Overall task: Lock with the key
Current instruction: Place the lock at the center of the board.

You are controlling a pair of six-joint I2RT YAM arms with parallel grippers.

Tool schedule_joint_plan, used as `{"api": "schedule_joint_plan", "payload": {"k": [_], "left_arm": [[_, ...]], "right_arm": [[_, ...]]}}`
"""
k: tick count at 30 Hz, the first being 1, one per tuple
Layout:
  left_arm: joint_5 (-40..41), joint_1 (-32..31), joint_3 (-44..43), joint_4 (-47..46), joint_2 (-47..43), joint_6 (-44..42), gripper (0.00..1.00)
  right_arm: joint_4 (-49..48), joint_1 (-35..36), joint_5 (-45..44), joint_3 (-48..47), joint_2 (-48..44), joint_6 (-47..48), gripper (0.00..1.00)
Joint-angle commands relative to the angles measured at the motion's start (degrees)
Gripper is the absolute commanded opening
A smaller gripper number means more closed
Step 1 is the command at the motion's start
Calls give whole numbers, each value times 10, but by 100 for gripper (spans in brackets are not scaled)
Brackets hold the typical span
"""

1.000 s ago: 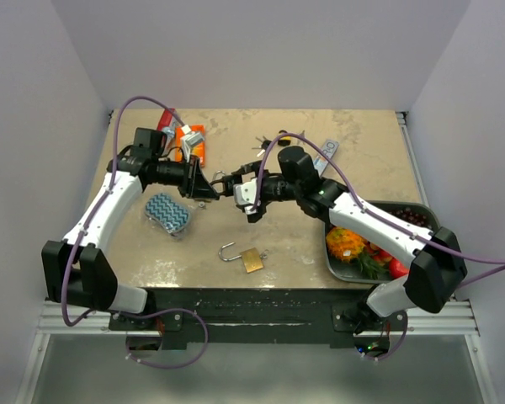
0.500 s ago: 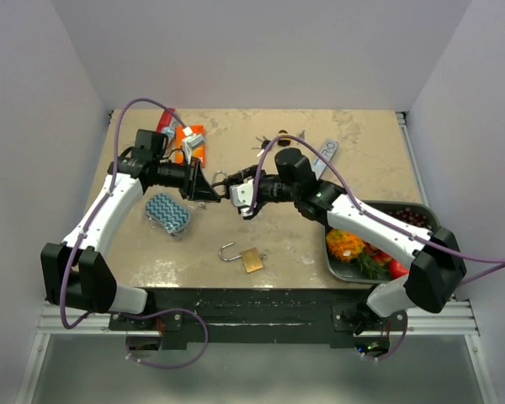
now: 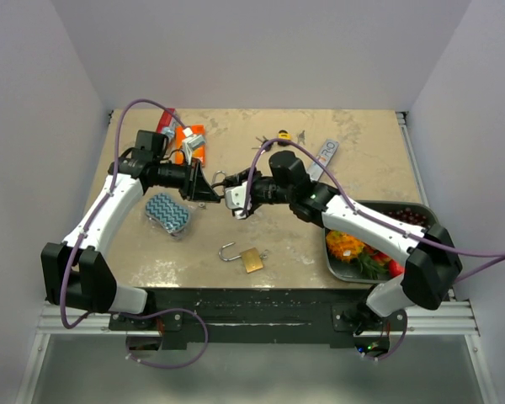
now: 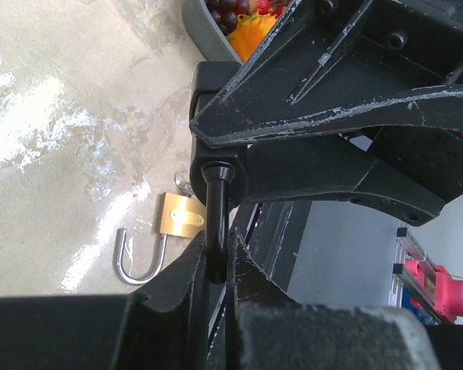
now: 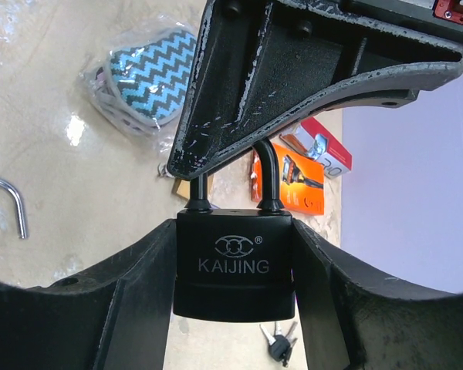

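Observation:
A black padlock (image 5: 233, 270) marked KAIJING hangs in the air between my two grippers. My left gripper (image 4: 216, 258) is shut on its black shackle (image 4: 216, 223). My right gripper (image 5: 233, 227) has closed on the lock's body, one finger against each side. In the top view the grippers meet above the middle of the table, left gripper (image 3: 210, 192) against right gripper (image 3: 231, 199). A bunch of keys (image 3: 268, 143) lies on the table behind them and also shows under the lock as small keys (image 5: 280, 341). No gripper holds a key.
A brass padlock (image 3: 249, 258) with its shackle open lies near the front edge. A blue zigzag pouch (image 3: 167, 213) and an orange package (image 3: 192, 143) lie at the left. A grey tray (image 3: 424, 212) of fruit stands at the right. A white labelled strip (image 3: 323, 155) lies at the back.
My right gripper has moved left up to the left gripper, and its jaws have narrowed onto the black padlock's body. The left arm has stayed still.

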State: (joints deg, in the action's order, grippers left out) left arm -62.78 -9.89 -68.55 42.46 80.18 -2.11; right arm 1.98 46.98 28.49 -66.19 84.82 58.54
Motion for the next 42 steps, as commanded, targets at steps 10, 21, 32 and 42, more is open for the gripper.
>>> {"api": "schedule_joint_plan", "payload": {"k": [10, 21, 32, 42], "left_arm": [[-14, 85, -23, -70, -56, 7, 89], [66, 275, -56, -120, -59, 95, 99], [110, 287, -11, -90, -100, 79, 99], [106, 289, 14, -83, -107, 64, 99]], "right_arm": [[-18, -21, -96, -102, 71, -201, 0], [122, -94, -364, -377, 324, -647, 0], [175, -117, -473, -667, 562, -728, 0], [80, -128, -456, -661, 598, -802, 0]]}}
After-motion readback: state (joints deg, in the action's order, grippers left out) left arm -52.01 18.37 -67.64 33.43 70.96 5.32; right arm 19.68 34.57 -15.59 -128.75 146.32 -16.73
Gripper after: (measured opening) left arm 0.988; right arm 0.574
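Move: The right hand grips the black lock's body; its place on the board lies about 28 cm ahead, 3 cm to the right and 22 cm below. The keys are some 32 cm ahead and 12 cm right, the yellow lock about 34 ahead and 17 right, the upper brass lock 16 ahead and 5 left, all roughly 23 cm below. From the left hand, on the shackle, that place is about 28 cm ahead, 8 right, 22 below. The left fingers open wide and let go of the black lock's shackle, and that hand backs off left, some 16 cm, with a shorter reach forward and slightly up, swinging counter-clockwise. The right hand keeps its grip on the lock's body and carries it about 28 cm forward and nearly 20 cm down, past the upper brass lock to the bare board left of the keys, while the wrist swings clockwise from pointing left to pointing forward and tips further down, easing to a near stop at the end. ##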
